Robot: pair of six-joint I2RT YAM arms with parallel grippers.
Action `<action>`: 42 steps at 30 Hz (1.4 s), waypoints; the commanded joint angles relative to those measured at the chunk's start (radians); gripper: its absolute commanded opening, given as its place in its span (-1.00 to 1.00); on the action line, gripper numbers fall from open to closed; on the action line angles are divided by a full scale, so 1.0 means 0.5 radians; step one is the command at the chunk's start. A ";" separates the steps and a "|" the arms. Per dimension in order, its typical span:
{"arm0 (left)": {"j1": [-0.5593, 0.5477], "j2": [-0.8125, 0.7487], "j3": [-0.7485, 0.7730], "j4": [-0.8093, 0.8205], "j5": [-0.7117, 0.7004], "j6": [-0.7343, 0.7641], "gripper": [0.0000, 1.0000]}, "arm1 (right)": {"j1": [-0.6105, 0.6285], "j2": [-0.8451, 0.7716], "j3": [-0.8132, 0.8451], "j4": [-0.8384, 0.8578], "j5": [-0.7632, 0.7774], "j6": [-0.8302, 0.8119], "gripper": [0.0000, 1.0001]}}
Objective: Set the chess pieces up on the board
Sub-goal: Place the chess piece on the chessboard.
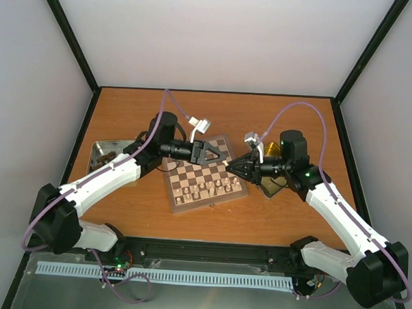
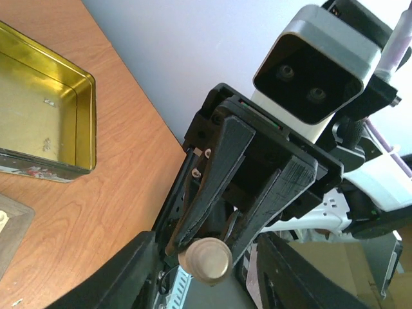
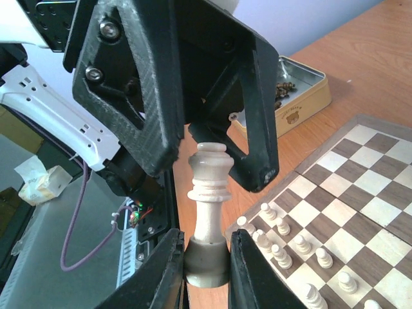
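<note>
A tall cream-white chess piece (image 3: 211, 193) hangs in the air near the board's (image 1: 206, 178) right side. My right gripper (image 3: 205, 248) is shut on its base. My left gripper (image 2: 206, 250) reaches in from the opposite side, its fingers (image 3: 154, 96) straddling the piece's head with a small gap on each side, so it is open. In the left wrist view the piece (image 2: 205, 261) shows end-on between my jaws, with the right gripper's fingers (image 2: 219, 167) behind it. Small cream chessmen (image 3: 290, 248) stand in rows on the board's near squares (image 1: 204, 191).
An empty gold tin (image 2: 48, 109) lies on the table to the right of the board, partly under the right arm (image 1: 327, 201). A metal tray (image 1: 107, 153) with dark brown chessmen (image 3: 283, 90) sits to the left of the board. The two grippers (image 1: 223, 159) meet tip to tip above the board.
</note>
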 commanded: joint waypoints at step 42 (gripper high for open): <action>-0.591 -0.319 -0.630 -0.380 -1.933 0.744 -0.91 | 0.034 0.119 0.040 -0.216 1.354 0.322 0.54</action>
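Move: The chess piece is in the right gripper's closed tips, its crown end already between the left gripper's half-open fingers, so its middle lies 1 cm back of and 1 cm below the left hand. From the left hand, the gap in the white back row lies about 7 cm left, 1 cm ahead and 22 cm down; the gold tin 10 cm ahead, 16 cm right, 20 cm down. From the right hand, the left gripper is 1 cm ahead, 1 cm left, 3 cm up. Shut the left fingers on the crown end while the right gripper holds still, then open the right one wide and draw it off forward, down and right towards the gold tin. Swing the left gripper with the piece forward and left, then bring it down about 15 cm and back towards the white home rows, tipping its fingers from nearly level to steeply down. ##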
